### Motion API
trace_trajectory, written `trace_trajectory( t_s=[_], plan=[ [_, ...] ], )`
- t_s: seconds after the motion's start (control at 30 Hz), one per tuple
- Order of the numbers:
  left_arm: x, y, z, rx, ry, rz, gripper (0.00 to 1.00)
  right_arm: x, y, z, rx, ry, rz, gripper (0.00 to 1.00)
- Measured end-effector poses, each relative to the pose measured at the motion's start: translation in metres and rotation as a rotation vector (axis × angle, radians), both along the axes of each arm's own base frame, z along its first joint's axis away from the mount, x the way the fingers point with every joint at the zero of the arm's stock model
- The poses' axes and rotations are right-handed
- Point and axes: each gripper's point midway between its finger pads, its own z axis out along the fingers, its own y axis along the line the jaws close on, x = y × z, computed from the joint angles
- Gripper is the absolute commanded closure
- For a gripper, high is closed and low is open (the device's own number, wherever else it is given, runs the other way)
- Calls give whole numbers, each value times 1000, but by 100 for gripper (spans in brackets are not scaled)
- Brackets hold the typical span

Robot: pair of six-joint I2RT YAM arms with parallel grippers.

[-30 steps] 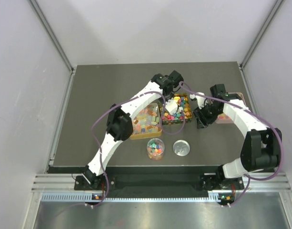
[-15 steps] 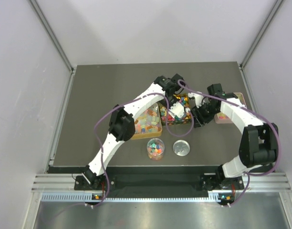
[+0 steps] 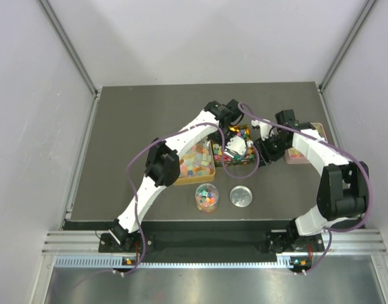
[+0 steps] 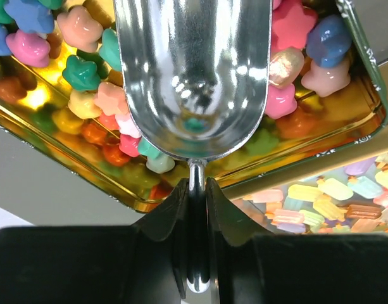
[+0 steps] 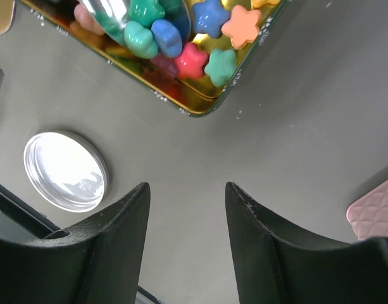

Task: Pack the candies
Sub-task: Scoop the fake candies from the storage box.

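Note:
The candies (image 4: 288, 25) are small star-shaped pieces in pink, blue, green and orange, lying in a gold tin (image 4: 371, 107) at mid-table (image 3: 250, 161). My left gripper (image 4: 197, 183) is shut on the thin handle of a silver scoop (image 4: 194, 69). The scoop's bowl lies low over the candies and looks empty. My right gripper (image 5: 187, 193) is open over bare table just off the tin's near right corner (image 5: 194, 111), holding nothing. In the top view it (image 3: 264, 155) sits right of the tin. A small clear jar (image 3: 207, 197) with mixed candies stands near the front.
A round silver lid (image 5: 66, 171) lies on the table right of the jar (image 3: 242, 196). A second gold tin (image 3: 195, 161) of pale rectangular sweets adjoins the first on its left. A pink box (image 3: 299, 154) sits at the right, under the right arm.
The left arm has brought the scoop nearer and down into the candy tin. The right gripper has shifted slightly left toward the tin, still open.

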Motion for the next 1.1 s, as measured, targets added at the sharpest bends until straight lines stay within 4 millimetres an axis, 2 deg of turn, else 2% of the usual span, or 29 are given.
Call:
trace_trajectory(
  t_s=[0.2, 0.4, 0.47, 0.57, 0.8, 1.0, 1.1],
  plan=[
    [0, -1, -7, -43, 47, 61, 100, 10, 2, 2, 6, -9, -41, 49],
    [5, -3, -9, -127, 88, 182, 100, 26, 4, 16, 8, -63, -54, 49],
    [11, -7, -5, -177, 86, 232, 100, 28, 5, 20, 11, -72, -52, 49],
    [29, -14, 11, -267, 31, 298, 100, 19, 16, 22, 34, -51, -18, 48],
    [29, -8, 41, -328, 10, 331, 100, 26, 23, 44, 73, -130, 9, 48],
    [23, -4, 38, -386, 109, 391, 100, 29, 26, 53, 102, -150, 23, 47],
    [31, 7, 41, -437, 155, 488, 100, 25, 17, 55, 90, -140, 21, 46]
  ],
)
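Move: The candies lie in the open patterned box; its middle is about 7 cm to the right of the left hand, 3 cm back and 5 cm below. That hand holds the scoop by the handle over the box's left edge, bowl already down in the box. The popsicle box is some 8 cm left of this hand and 8 cm back, the candy jar 3 cm left and 22 cm back. From the right hand the candies are roughly 11 cm left, 6 cm ahead, 4 cm below. Candies in the box are scooped up by the left hand, still pinching the handle: it presses the scoop about 1 cm lower, then lifts some 5 cm and carries it about 3 cm forward to above the box's far side, tipping the mouth up and swinging it nearly 30 degrees counter-clockwise. The empty, part-open right hand rises over 5 cm, easing forward and left beside the box. ##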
